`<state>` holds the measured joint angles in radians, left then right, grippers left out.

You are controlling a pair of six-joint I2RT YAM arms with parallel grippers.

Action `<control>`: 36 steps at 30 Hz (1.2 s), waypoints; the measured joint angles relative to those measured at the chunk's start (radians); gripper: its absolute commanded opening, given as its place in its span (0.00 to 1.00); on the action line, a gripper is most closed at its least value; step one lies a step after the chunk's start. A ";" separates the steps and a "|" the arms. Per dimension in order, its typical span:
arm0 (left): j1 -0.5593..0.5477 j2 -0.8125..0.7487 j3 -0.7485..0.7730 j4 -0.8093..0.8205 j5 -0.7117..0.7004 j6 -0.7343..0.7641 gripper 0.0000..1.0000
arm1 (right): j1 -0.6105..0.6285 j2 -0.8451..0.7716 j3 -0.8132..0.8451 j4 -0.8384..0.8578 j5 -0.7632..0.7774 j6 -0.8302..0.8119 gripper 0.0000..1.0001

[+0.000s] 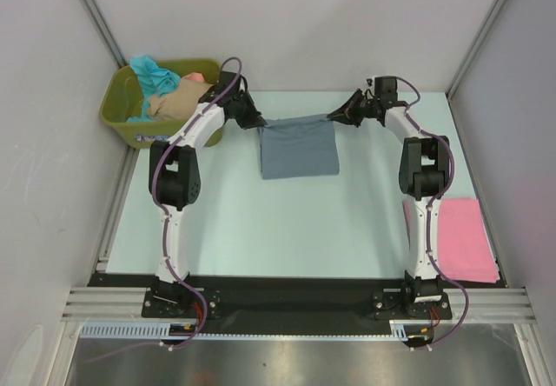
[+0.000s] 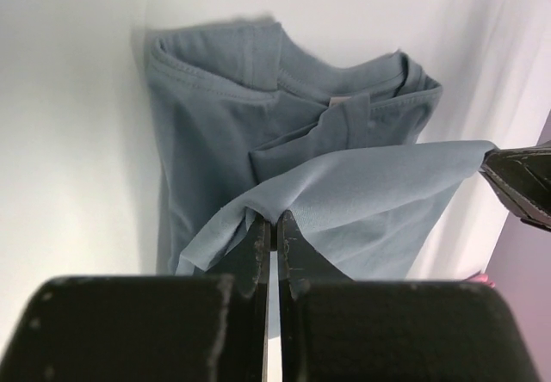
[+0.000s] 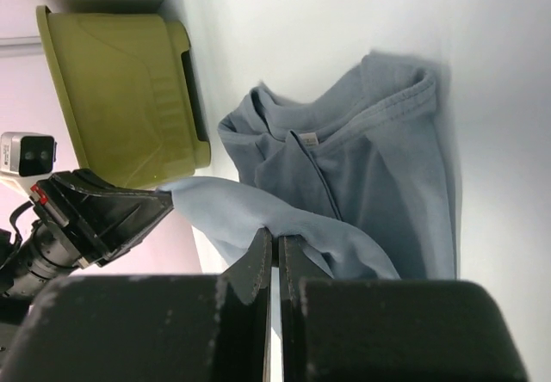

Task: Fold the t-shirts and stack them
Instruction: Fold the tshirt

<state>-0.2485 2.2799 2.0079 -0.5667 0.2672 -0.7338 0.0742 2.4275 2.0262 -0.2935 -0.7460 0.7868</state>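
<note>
A slate grey-blue t-shirt [image 1: 299,149] lies at the far middle of the table, its far edge lifted and stretched between both grippers. My left gripper [image 1: 259,123] is shut on its left corner, shown in the left wrist view [image 2: 275,217]. My right gripper [image 1: 335,117] is shut on its right corner, shown in the right wrist view [image 3: 277,234]. The collar and the rest of the shirt [image 2: 258,115] lie on the table below [image 3: 379,167]. A folded pink t-shirt [image 1: 462,238] lies at the right edge. Teal [image 1: 155,75], beige [image 1: 174,101] and salmon [image 1: 193,77] shirts are in the tub.
An olive-green plastic tub [image 1: 122,112] stands at the far left corner, also in the right wrist view [image 3: 120,98]. White walls close in the table at the back and sides. Both arm bases sit at the near edge.
</note>
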 measured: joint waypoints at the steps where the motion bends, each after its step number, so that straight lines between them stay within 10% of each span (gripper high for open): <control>1: 0.000 0.000 0.000 0.008 -0.001 0.000 0.00 | 0.000 0.000 -0.002 0.009 0.000 0.007 0.00; 22: 0.018 0.074 0.105 0.082 0.003 -0.052 0.05 | -0.012 0.104 0.087 0.122 -0.013 0.131 0.08; 28: 0.027 0.174 0.167 0.092 -0.003 -0.052 0.32 | -0.014 0.194 0.163 0.147 -0.014 0.165 0.13; 36: 0.024 0.234 0.288 0.098 -0.081 0.016 0.69 | -0.056 0.251 0.318 0.086 0.022 0.134 0.49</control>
<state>-0.2249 2.5141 2.2959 -0.4683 0.1864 -0.7181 0.0181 2.6785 2.3440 -0.2073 -0.7238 0.9207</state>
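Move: Both hands already pinch the hem of the grey t-shirt, raised about 4 cm over its collar end. From the left hand the collar's middle lies some 6 cm ahead, 9 cm to the right and 4 cm down; the shirt's folded body is centred about 8 cm back and 10 cm right, and the green bin about 29 cm left and 3 cm ahead. From the right hand the collar's middle is about 6 cm ahead, 9 cm left and 4 cm down. Both hands carry the pinched hem forward towards the collar in one low arc, first easing up a couple of centimetres, then dipping about 4 to 5 cm while still going forward to lay the edge down. Near the bottom the fingers open and let go of the hem, the hands going on forward to roughly 7 to 8 cm of total travel and lifting slightly at the end, the right hand also slipping about 3 cm outward to its right. ##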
